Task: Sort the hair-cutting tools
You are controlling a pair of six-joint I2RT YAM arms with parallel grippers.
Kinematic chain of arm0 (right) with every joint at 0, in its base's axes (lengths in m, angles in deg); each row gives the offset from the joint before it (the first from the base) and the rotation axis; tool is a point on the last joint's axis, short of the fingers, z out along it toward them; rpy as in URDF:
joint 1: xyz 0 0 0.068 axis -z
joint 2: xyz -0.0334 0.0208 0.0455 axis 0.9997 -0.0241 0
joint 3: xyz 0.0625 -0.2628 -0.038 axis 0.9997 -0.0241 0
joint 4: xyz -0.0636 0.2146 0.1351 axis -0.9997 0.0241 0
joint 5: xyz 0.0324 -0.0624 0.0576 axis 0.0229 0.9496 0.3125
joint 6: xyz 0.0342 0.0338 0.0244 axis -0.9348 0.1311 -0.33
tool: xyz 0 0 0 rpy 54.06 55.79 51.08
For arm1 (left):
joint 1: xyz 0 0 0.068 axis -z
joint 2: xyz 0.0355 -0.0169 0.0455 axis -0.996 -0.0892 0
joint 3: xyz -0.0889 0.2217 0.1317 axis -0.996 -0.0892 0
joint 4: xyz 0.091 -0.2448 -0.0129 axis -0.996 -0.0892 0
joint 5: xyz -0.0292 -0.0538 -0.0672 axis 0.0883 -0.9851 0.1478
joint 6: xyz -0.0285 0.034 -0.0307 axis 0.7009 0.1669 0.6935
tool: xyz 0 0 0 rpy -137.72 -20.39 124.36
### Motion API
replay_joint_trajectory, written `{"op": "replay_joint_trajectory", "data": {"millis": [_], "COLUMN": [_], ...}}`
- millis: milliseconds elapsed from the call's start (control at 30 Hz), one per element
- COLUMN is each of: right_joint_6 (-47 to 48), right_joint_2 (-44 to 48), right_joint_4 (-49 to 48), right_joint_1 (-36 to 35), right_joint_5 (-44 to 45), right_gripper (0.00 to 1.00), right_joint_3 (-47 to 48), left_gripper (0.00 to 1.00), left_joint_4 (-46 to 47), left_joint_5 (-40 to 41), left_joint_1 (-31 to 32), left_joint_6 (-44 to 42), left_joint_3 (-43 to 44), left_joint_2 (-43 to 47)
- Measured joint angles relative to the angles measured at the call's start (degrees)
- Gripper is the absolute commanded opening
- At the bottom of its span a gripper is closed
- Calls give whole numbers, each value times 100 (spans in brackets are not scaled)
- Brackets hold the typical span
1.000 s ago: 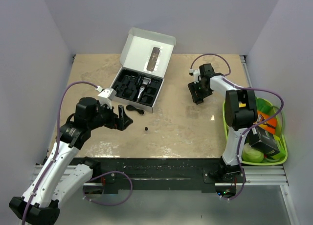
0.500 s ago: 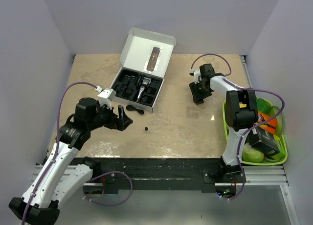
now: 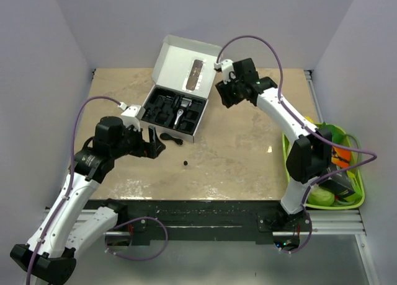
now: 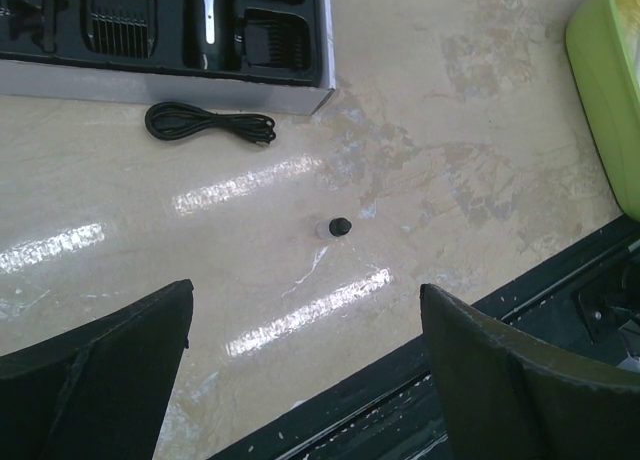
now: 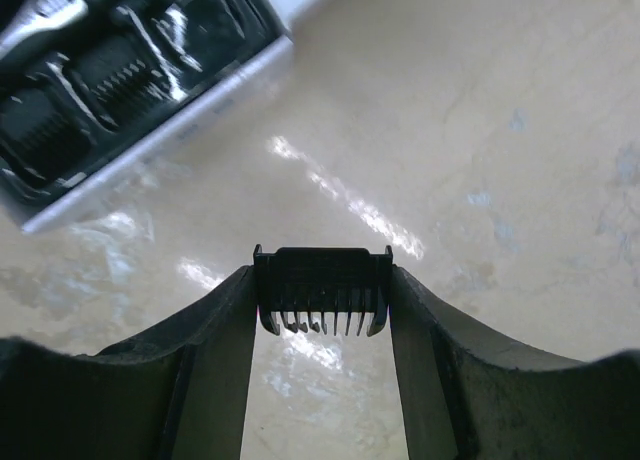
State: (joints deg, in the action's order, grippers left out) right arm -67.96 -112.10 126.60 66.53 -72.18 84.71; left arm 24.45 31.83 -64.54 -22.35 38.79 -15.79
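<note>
My right gripper [image 5: 322, 292] is shut on a black comb guard [image 5: 322, 272], held by its sides above the table with its teeth pointing toward the camera. In the top view the right gripper [image 3: 227, 94] hovers just right of the open white box [image 3: 186, 65]. The box's black tray [image 3: 162, 105] holds the black-and-silver clipper [image 3: 179, 109] and other guards. A thin black cord [image 4: 210, 123] lies in front of the tray. A tiny round bit [image 4: 340, 225] sits further toward me. My left gripper [image 4: 305, 292] is wide open and holds nothing, high over the table near the cord [image 3: 170, 137].
A green basket [image 3: 290, 164] with toy vegetables and a dark box stands at the table's right edge; its rim [image 4: 600, 90] shows in the left wrist view. The box lid [image 3: 191, 49] stands upright at the back. The black front rail [image 3: 205, 210] borders the near edge.
The right arm has swung from the right-middle of the table up and left to beside the box, carrying the comb guard. The left gripper has shifted slightly toward the box.
</note>
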Motion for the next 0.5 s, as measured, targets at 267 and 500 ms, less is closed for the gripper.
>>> {"op": "replay_joint_trajectory", "data": {"millis": [267,500], "right_joint_6": [240,391], "right_joint_2": [-354,-1366], "right_joint_4": [195,227], "right_joint_1": [-813,-949], "right_joint_5": [-251,-514], "right_gripper": [42,43], "right_joint_3": [1294,2159], "left_gripper": [100,100], "left_joint_4": [-127,-181], "left_joint_5": [262,365], "left_joint_1": [0,0], "left_joint_6": [7,59], "left_joint_3": [328,328], "left_joint_2": [-118,-238]}}
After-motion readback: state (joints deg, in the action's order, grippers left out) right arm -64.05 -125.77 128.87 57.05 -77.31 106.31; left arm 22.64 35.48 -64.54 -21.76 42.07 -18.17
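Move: The comb held by the right hand is bound for the open box; the box's right-hand row of slots lies about 16 cm to this hand's left, 7 cm ahead and 15 cm below. The clipper in the tray is roughly 22 cm left and 7 cm ahead, and the cable some 28 cm left and 7 cm back, on the table. From the idle left hand, that slot row is about 29 cm ahead and 15 cm to the right. Still pinching the comb between its fingertips, the right hand sweeps about 12 cm left through the air towards the right side of the open box. It arches up some 6 cm, then sinks about 3 cm while edging slightly forward near the end, the wrist turning roughly 15 degrees counter-clockwise. ##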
